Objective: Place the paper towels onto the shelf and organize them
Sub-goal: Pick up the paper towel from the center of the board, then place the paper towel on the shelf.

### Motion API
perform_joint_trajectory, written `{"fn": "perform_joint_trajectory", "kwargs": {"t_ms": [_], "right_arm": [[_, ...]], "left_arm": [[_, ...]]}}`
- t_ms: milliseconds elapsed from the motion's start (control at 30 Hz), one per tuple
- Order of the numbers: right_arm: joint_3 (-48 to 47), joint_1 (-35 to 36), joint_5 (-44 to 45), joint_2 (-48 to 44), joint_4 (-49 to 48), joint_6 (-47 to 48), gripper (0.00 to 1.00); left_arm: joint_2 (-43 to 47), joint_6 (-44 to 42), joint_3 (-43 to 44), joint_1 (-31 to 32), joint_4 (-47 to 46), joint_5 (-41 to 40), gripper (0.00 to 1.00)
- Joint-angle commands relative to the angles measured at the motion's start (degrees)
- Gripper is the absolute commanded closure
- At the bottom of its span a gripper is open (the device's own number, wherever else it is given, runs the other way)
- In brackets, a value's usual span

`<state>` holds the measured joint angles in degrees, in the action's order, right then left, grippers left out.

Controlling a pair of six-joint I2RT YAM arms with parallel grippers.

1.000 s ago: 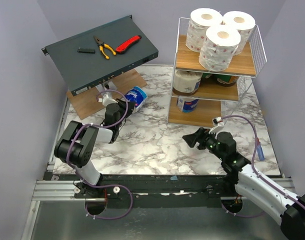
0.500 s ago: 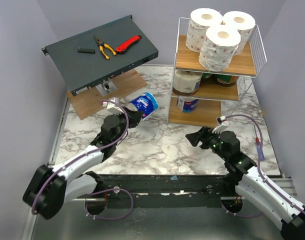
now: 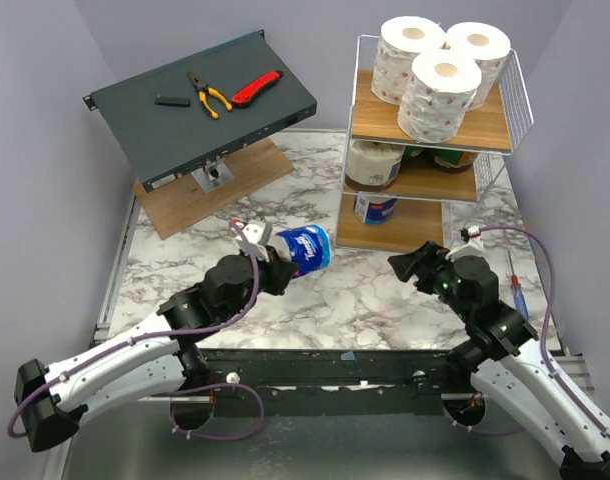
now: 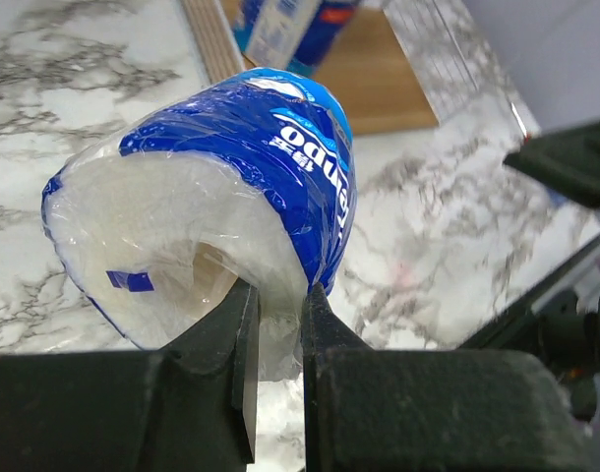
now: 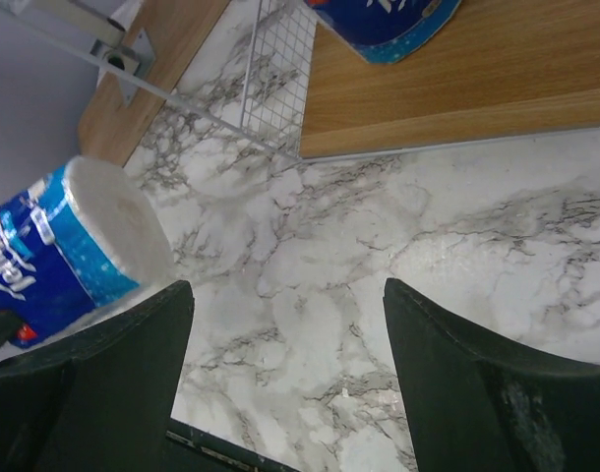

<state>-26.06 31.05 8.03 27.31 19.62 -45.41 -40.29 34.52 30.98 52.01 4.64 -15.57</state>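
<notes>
My left gripper is shut on the wrapper edge of a blue-and-white paper towel pack, holding it lying on its side above the marble, left of the shelf. The same pack shows at the left of the right wrist view. My right gripper hangs open and empty in front of the bottom board. Three white rolls stand on the top tier. A cream roll and green-wrapped rolls fill the middle tier. Another blue pack sits on the bottom board.
A slanted dark grey box at the back left carries pliers and a red knife. A flat wooden board lies under it. The walls close in on both sides of the marble table.
My left arm has carried the blue pack from beside the wooden board rightward and nearer, to the table's middle. The right gripper has drifted a little to the right, still open.
</notes>
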Motion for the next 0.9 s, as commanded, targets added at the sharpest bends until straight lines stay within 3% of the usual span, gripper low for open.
{"fn": "perform_joint_trajectory", "kwargs": {"t_ms": [0, 300, 867], "right_arm": [[-6.0, 0.19, 8.97, -1.37, 8.27, -3.44, 0.17], [-13.87, 0.24, 19.03, -3.77, 14.96, -1.67, 0.14], [-10.26, 0.17, 21.63, -11.38, 13.96, -2.67, 0.15]], "left_arm": [[-6.68, -7.05, 8.74, 7.01, 5.24, -2.42, 1.0], [-25.82, -14.35, 21.59, 11.27, 0.9, 1.27, 1.0], [-57.19, -23.77, 46.79, 12.29, -1.87, 1.91, 1.0]]}}
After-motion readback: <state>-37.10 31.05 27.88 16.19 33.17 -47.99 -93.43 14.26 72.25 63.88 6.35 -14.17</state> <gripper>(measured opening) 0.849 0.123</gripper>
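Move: The left hand already holds the wrapped paper towel; the middle of the shelf's bottom board lies about 18 cm ahead, 23 cm to its right and 16 cm below. The paper towel already on that board stands roughly 18 cm ahead and 19 cm right, 10 cm down, and the shelf's near left corner some 12 cm ahead and 10 cm right. From the right hand, the bottom board is about 18 cm ahead, 3 cm right, 14 cm below. With its narrow pinch on the paper towel kept, the left hand sweeps about 20 cm to the right towards the bottom board, drawing slightly back at first and then easing forward, while the wrist turns clockwise some 20 degrees and the fingertips dip further down. The right hand, empty and still open, gets out of the way, rising and shifting right about 8 cm each while it turns clockwise. ##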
